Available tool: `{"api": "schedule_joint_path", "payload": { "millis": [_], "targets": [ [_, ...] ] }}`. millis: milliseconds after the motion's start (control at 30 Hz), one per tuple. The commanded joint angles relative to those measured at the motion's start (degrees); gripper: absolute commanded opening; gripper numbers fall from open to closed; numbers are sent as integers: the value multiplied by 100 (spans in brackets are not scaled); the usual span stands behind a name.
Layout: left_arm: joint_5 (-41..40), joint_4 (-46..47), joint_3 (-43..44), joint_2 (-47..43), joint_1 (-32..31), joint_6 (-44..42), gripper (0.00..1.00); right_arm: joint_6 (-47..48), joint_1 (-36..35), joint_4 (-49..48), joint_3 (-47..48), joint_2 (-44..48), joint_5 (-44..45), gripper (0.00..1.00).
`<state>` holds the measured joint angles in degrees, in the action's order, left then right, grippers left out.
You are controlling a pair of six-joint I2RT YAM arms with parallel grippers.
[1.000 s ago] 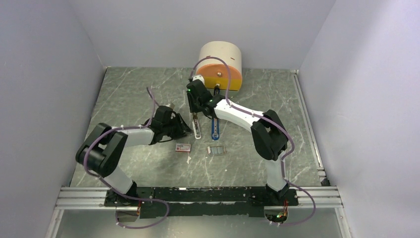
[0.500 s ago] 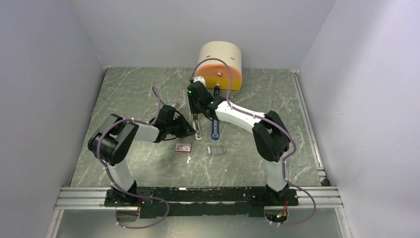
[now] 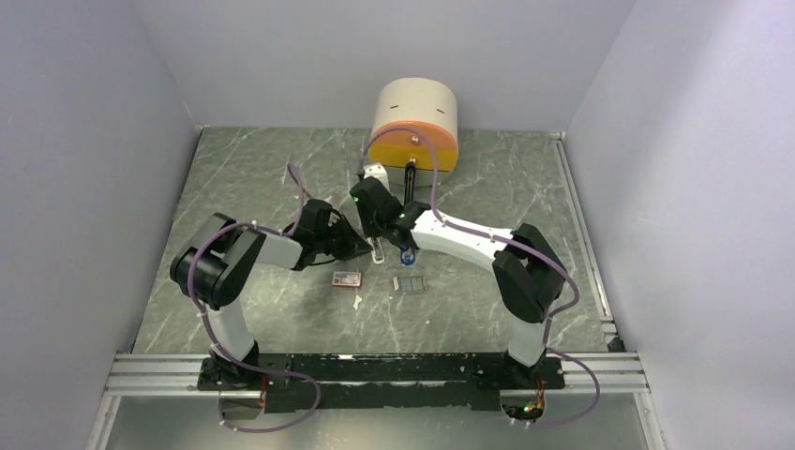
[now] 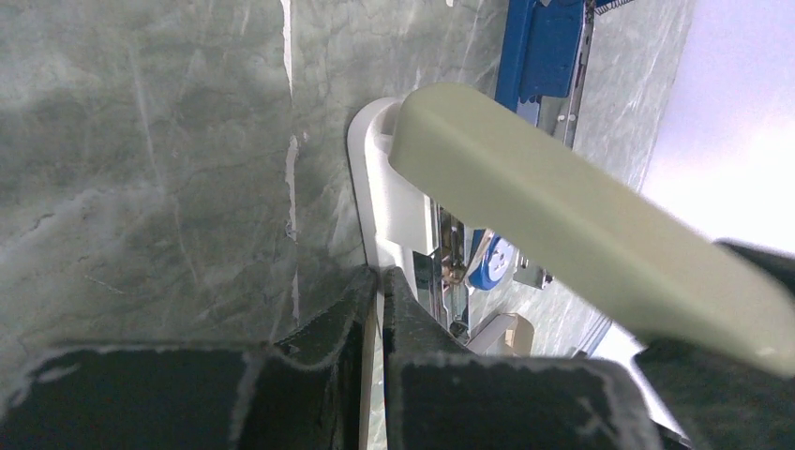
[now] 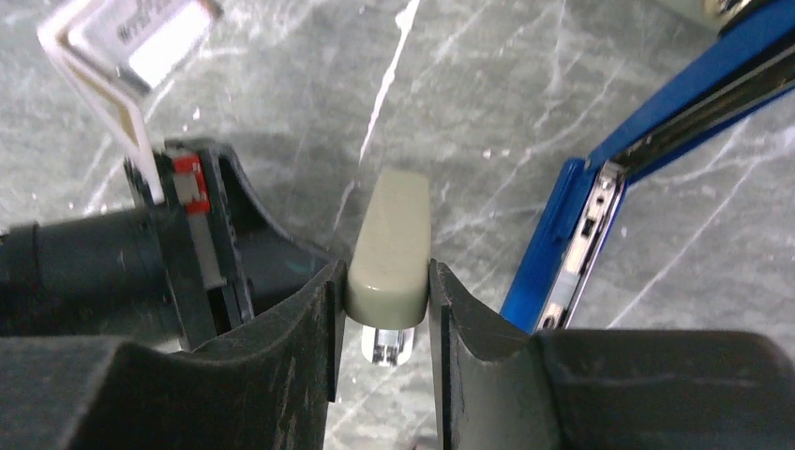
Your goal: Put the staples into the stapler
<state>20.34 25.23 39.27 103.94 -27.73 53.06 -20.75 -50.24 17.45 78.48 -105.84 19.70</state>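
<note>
The white stapler [image 3: 376, 249] lies mid-table with its beige top arm [image 5: 389, 244] swung up off its white base [image 4: 373, 187]. My right gripper [image 5: 384, 292] is shut on the sides of that beige arm near its tip. My left gripper [image 4: 380, 278] comes in from the left, and its jaws are shut on the thin edge of the white base. The staples [image 3: 409, 284], a small silvery block, lie flat on the table just in front of both grippers, touched by neither.
A blue stapler [image 3: 406, 251] lies opened out just right of the white one, also seen in the right wrist view [image 5: 600, 216]. A small red-and-white box [image 3: 346, 278] sits left of the staples. A beige and orange drum [image 3: 415, 127] stands at the back wall.
My left gripper has moved right to the stapler and closed on its base. My right gripper has come nearer along the stapler, still holding the beige arm.
</note>
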Motion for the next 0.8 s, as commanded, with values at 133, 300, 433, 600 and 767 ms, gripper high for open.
{"api": "schedule_joint_path", "payload": {
  "millis": [133, 300, 433, 600, 767],
  "targets": [
    [-727, -778, -235, 572, -84, -337, 7, -734, -436, 109, -604, 546, 23, 8],
    [-808, -880, -103, 654, -84, -397, 7, -865, -469, 85, -947, 648, 69, 8],
    [-857, -956, -24, 723, -84, -458, 7, -919, -464, -12, -1180, 625, 47, 8],
    [-894, -1013, 11, 647, -84, -509, 8, -963, -477, -71, -1333, 444, -27, 8],
    [-904, -1109, 24, 455, -84, -553, 10, -981, -474, 70, -1315, 201, -170, 8]
  ]
}}
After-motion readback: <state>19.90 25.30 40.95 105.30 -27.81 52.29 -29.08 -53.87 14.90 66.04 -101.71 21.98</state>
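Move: The grey stapler's base, over which the right hand holds the open cover's free end, has its middle about 10 cm below that hand and 2 cm back, neither left nor right. From the same hand, the blue stapler lies some 7 cm right, 2 cm back; the red-and-white box 11 cm back, 6 cm left; the grey tray 12 cm back, 7 cm right. From the left fingertips, the base's middle is some 2 cm right, 1 cm ahead, at their height. The grey stapler's raised cover, still pinched at its free end, is swung back and down about its hinge towards the base by the right hand: about 5 cm back, 4 cm down and a little left, fast at first, then slowing, the cover pivoting in the grip. The left hand's nearly shut fingertips stay low against the base's left edge, creeping not quite 1 cm forward. ##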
